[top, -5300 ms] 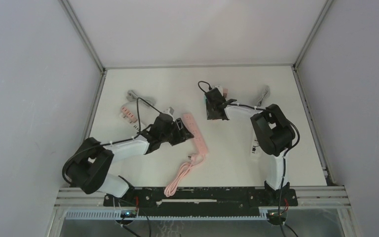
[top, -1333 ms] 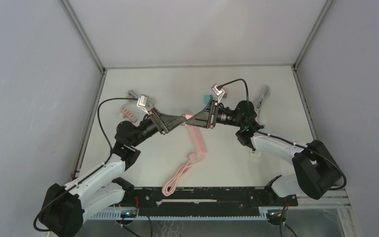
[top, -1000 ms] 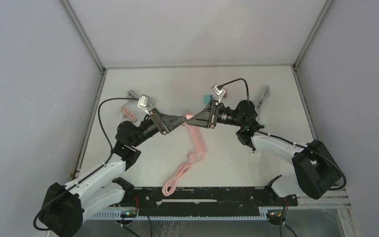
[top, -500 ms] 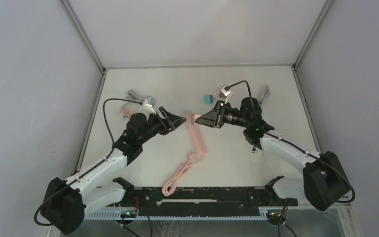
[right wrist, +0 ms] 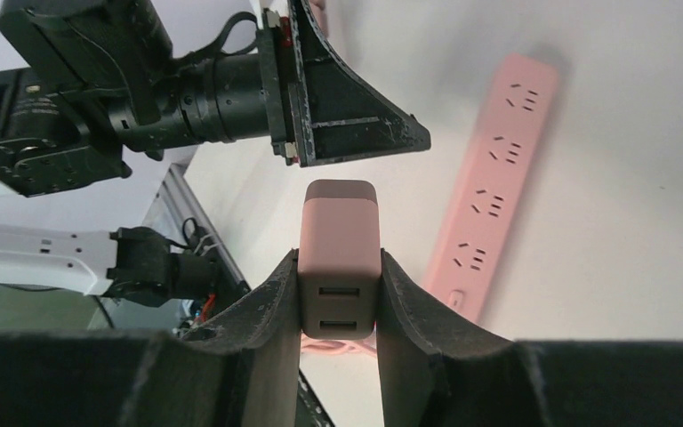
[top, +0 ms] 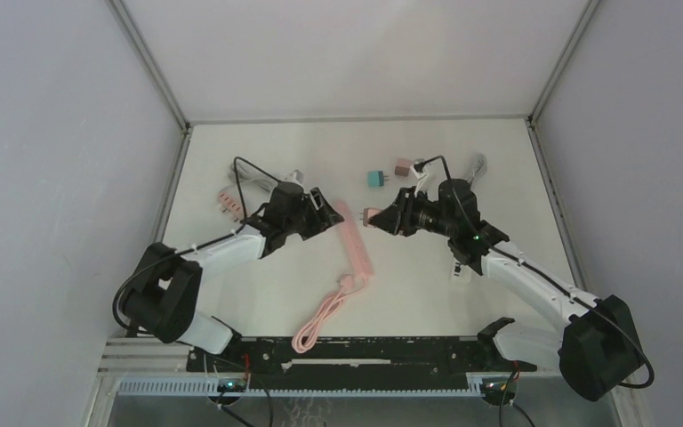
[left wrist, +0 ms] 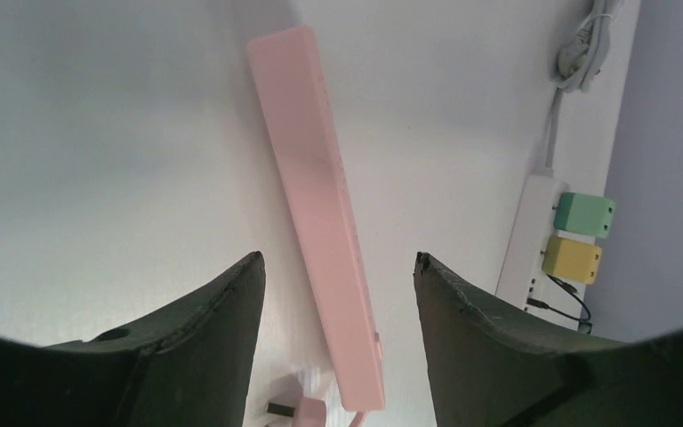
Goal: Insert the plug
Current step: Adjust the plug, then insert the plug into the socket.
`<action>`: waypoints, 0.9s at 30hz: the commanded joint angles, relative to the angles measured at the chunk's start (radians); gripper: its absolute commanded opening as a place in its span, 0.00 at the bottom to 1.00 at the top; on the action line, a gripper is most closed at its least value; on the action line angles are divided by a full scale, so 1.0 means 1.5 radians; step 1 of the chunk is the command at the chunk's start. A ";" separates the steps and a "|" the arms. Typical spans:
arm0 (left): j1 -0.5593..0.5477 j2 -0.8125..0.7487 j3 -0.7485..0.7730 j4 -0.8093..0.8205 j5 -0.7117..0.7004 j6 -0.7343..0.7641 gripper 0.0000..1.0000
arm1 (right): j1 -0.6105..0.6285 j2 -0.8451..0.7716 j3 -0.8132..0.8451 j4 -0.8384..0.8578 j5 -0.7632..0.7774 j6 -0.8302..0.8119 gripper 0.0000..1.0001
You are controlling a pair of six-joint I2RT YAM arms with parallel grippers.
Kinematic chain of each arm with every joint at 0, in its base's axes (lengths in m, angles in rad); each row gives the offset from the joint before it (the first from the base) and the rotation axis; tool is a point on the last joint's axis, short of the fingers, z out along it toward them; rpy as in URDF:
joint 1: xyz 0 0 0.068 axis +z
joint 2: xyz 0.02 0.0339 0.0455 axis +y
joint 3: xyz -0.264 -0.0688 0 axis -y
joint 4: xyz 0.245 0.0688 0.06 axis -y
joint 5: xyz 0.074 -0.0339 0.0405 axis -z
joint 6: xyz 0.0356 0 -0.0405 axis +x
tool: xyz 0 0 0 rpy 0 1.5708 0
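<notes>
The pink power strip lies slantwise at mid-table, sockets facing right; it also shows in the wrist views. My right gripper is shut on a dusty-pink plug adapter, held in the air just right of the strip's far end. My left gripper is open with nothing between its fingers, hovering above the strip's far end. In the right wrist view the left gripper sits just beyond the held plug.
A teal plug and a brownish plug lie at the back. A power strip with pink sockets lies at the left. The strip's pink cable coils toward the front. A white strip carries green and yellow plugs.
The two grippers met above the strip; the left one opened and let go of the plug, then dropped back toward the strip's far end. The right gripper drew back to the right, still holding the plug.
</notes>
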 commanded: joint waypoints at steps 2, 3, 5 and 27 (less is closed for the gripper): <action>-0.007 0.050 0.072 -0.007 -0.025 0.027 0.66 | -0.010 -0.017 0.010 -0.028 0.041 -0.048 0.00; -0.008 0.064 0.078 -0.010 -0.023 0.028 0.65 | -0.011 -0.014 0.009 -0.029 0.041 -0.050 0.00; -0.010 0.087 0.092 -0.015 -0.021 0.032 0.65 | -0.012 -0.009 0.009 -0.028 0.041 -0.052 0.00; -0.017 0.178 0.055 0.006 -0.004 0.015 0.24 | 0.025 0.124 0.183 -0.216 0.116 -0.125 0.00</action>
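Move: The pink power strip's middle lies some 4 cm to the right of my open left hand, level ahead, about 7 cm below; it shows this hand only its plain side. The strip's cord plug is about 10 cm back, 2 cm right and 8 cm below. My right hand holds the pink adapter; from there the strip's middle is roughly 5 cm ahead, 5 cm left and 18 cm down, and the blue adapter about 20 cm straight ahead, 18 cm down. I sink my left hand about 5 cm onto the forward half of the pink strip, easing 2 cm forward and slightly right, then hold it there while the fingers close well in around the strip's upper left edge, one tip at its plain side, the other at its socket face. My right hand keeps its grip on the adapter, sinks about 3 cm and then edges forward towards the strip, its fingertips tipping some 10 degrees further down. ##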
